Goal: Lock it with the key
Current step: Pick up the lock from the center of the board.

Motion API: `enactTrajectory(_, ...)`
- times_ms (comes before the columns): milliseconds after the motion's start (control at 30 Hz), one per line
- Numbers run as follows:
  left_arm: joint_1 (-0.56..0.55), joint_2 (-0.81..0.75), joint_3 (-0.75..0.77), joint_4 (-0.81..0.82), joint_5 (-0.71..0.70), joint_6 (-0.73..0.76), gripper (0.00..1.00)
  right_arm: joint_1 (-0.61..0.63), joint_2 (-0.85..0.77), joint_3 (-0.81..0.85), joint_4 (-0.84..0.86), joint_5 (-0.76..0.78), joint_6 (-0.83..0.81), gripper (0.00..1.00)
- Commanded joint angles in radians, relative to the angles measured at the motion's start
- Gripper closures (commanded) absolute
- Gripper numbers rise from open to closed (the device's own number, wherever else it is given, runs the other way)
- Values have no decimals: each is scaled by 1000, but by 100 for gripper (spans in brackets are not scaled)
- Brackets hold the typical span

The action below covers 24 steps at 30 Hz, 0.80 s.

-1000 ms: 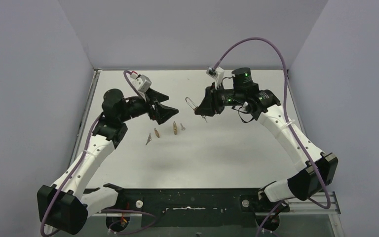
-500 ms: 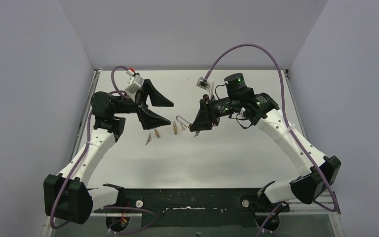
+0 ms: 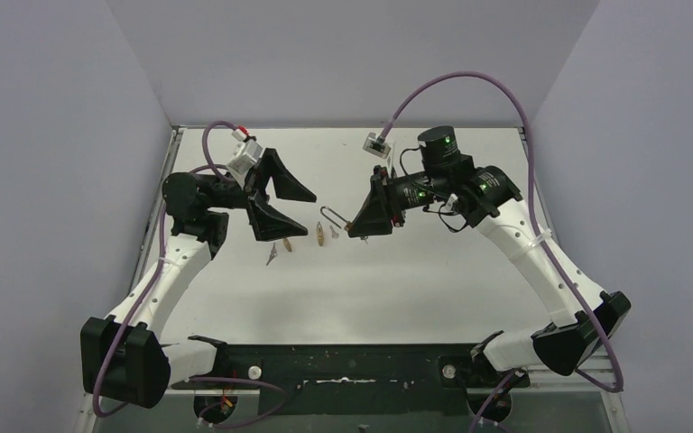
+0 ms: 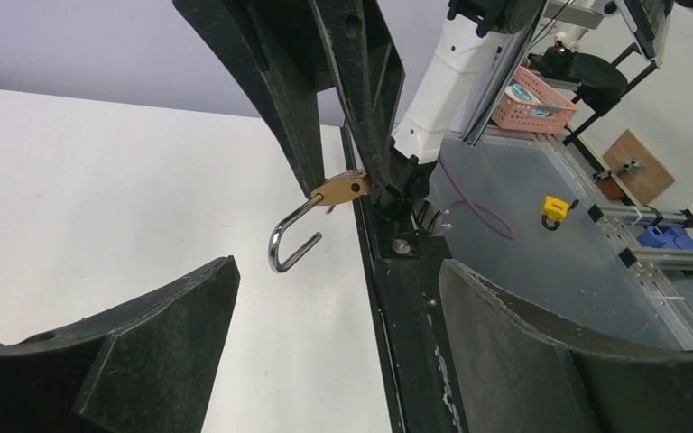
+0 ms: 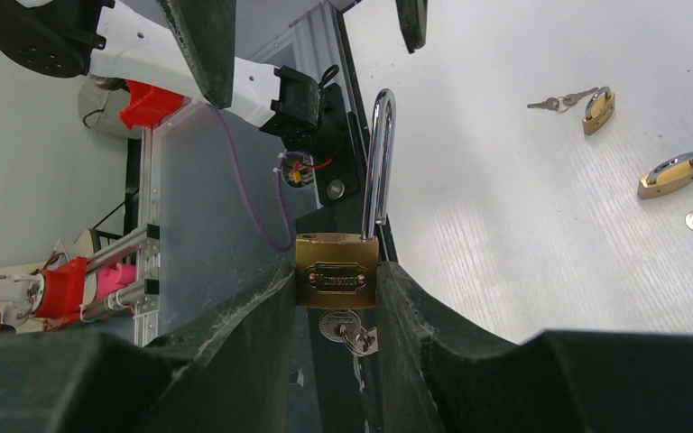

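Note:
My right gripper [image 3: 357,225] is shut on the brass body of a padlock [image 5: 337,271] and holds it above the table. Its steel shackle [image 5: 379,153] stands open, swung out of the body. A key [image 5: 347,329] with a ring sits in the keyhole between my fingers. My left gripper [image 3: 309,213] is open and empty, pointing at the padlock [image 3: 336,218] from the left, a short gap away. In the left wrist view the padlock [image 4: 341,188] and its open shackle [image 4: 291,244] hang just beyond the left gripper [image 4: 336,271].
Two other small brass padlocks [image 3: 321,234] [image 3: 285,243] and loose keys [image 3: 271,254] lie on the white table below the grippers. They also show in the right wrist view [image 5: 672,174]. The black table edge rail [image 4: 406,298] runs close by.
My right gripper has carried the padlock up and toward the front of the table. My left gripper has lifted, turned toward the padlock and stayed wide open.

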Motion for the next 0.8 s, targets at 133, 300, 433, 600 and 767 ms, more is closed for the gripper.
enactTrajectory(133,-11,17,59,-7,-64,19,20,18,-51,52,38,-46,9,89)
enactTrajectory(300,-51,30,71,-6,-53,14,24,21,-42,55,54,-51,16,88)
enactTrajectory(433,-79,47,80,-10,-40,9,30,23,-38,55,63,-53,21,87)
enactTrajectory(600,-102,71,96,-10,-24,-4,39,24,-36,53,64,-53,20,87)
enactTrajectory(767,-106,90,100,4,-20,-20,46,24,-35,52,63,-52,15,87)
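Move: The open shackle of the lock held in the right gripper sticks out towards the left hand. Its middle is about 4 cm to the left hand's right, level fore and aft, roughly 1 cm below; the lock body sits 7 cm right and 3 cm back. Far beneath, one small brass lock lies some 3 cm ahead and 1 cm left, 30 cm down. From the right hand the shackle's middle is about 3 cm left, 2 cm ahead, at its height. Bring the open left gripper about 3 cm to the right, after first easing it barely 1 cm forward and back again, so its fingertips come either side of the shackle's curved end. Start closing on the way in, to somewhat over half open. Keep the right gripper pinching the lock body, letting it drift about 1 cm back and slightly up. ##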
